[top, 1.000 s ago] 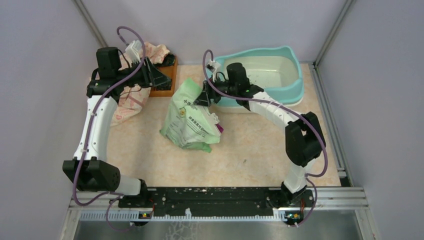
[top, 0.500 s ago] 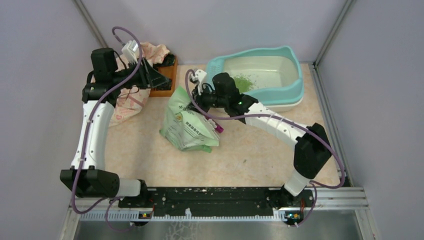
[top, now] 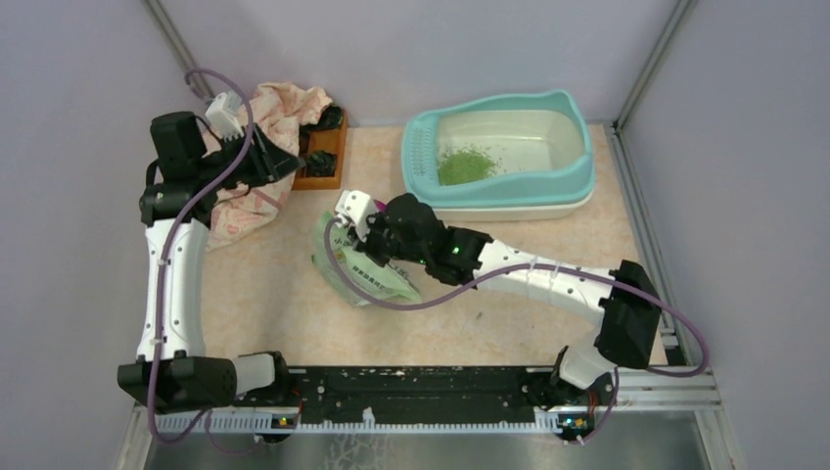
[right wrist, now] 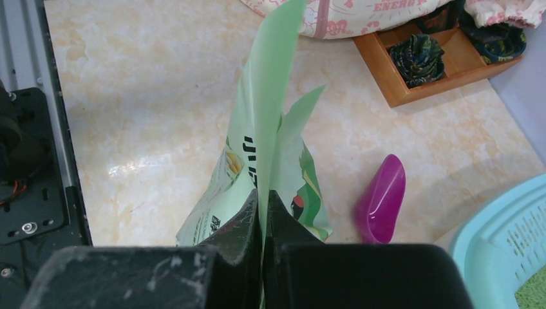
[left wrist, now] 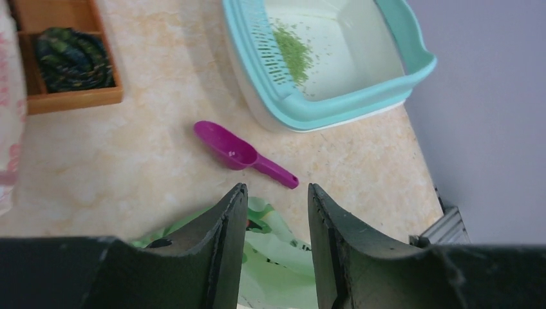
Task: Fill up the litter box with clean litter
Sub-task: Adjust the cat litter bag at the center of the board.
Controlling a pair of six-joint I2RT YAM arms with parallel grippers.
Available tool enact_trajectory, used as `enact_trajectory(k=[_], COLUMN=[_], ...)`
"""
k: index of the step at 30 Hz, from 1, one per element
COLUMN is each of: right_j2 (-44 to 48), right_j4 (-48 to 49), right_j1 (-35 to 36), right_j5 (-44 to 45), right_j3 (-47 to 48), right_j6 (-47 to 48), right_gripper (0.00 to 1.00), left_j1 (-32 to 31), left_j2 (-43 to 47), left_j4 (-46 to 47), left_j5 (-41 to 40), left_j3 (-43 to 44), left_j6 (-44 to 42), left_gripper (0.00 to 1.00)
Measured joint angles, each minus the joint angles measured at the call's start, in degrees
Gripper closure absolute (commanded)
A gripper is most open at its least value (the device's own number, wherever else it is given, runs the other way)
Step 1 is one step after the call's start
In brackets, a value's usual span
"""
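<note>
The litter box [top: 579, 174], teal-rimmed with a cream basin, stands at the back right. A small pile of clean litter [top: 465, 164] lies in it beside the perforated ledge; the left wrist view shows the same box [left wrist: 412, 74] and granules [left wrist: 293, 50]. My right gripper [right wrist: 263, 201] is shut on the upright top edge of the pale green bag [right wrist: 265, 122], and it hangs over the bag [top: 370, 282] mid-table. My left gripper [left wrist: 277, 190] is open and holds nothing. It hovers high at the back left [top: 292, 164], near the wooden tray.
A purple scoop [left wrist: 241, 153] lies on the table between the bag and the litter box, also seen from the right wrist [right wrist: 381, 199]. A brown wooden tray [top: 321, 166] with dark bundles and a pink patterned cloth [top: 279, 108] sit at the back left.
The right arm has swung from the litter box down and left over the bag, and its jaws have shut on the bag's edge. The left arm has drawn back to the left.
</note>
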State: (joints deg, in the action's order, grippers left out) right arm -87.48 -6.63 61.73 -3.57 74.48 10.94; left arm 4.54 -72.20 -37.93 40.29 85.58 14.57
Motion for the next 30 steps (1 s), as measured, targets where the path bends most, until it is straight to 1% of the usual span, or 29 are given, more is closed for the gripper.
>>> enact_trajectory(k=[6,11,17,22,30], right_j2=[0.1,-0.6,-5.0,-9.0,-11.3], right_j4=[0.9,1.6,1.0,0.6,0.5], right_j1=[6.8,8.6,6.9,3.5,-1.0], right_j5=[9.5,15.6,22.2,27.1,30.5], right_j3=[-0.8,-0.8,4.5,9.4,11.1], right_j6=[4.1,5.6,5.6,5.5,4.0], right_gripper=[1.00,1.00,1.00,1.00,1.00], left_j1=[4.9,6.4,6.9,6.9,6.9], left_j2=[3.6,4.7,5.2,5.5,6.6], left_j4=[-1.0,-1.0,-1.0,-0.8,-0.3], left_j5=[-5.0,-6.6,-6.7,-6.4,-5.4], left_j3=[-3.6,-4.2,-5.0,-5.6,-7.4], left_j6=[0.7,1.7,2.4,2.6,3.0], left_gripper=[0.51,0.52,0.53,0.54,0.54])
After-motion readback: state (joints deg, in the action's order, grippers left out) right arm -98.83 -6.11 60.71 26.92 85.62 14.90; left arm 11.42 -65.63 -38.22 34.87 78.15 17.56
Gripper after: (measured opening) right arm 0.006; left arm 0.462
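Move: The right fingers already pinch the cat litter bag's upper edge; the middle of the bag lies about 15 cm below that hand and some 2 cm ahead. From the same hand, the purple scoop lies about 13 cm ahead and 7 cm to the right, some 25 cm down, and the litter box is roughly 25 cm ahead and 27 cm to the right. From the empty left hand, the bag's middle is some 7 cm to the right, 5 cm back and 26 cm below. Keeping its pinch on the bag's upper edge, the right hand eases back a couple of centimetres, then reverses and draws the edge forward about 12 cm with a slight drift to the right, towards the litter box, while it swings some 30 degrees clockwise and stays nearly level. The left hand, part open and holding nothing, shifts about 5 cm to its left, away from the bag, sinking a little as it turns slightly counter-clockwise. ##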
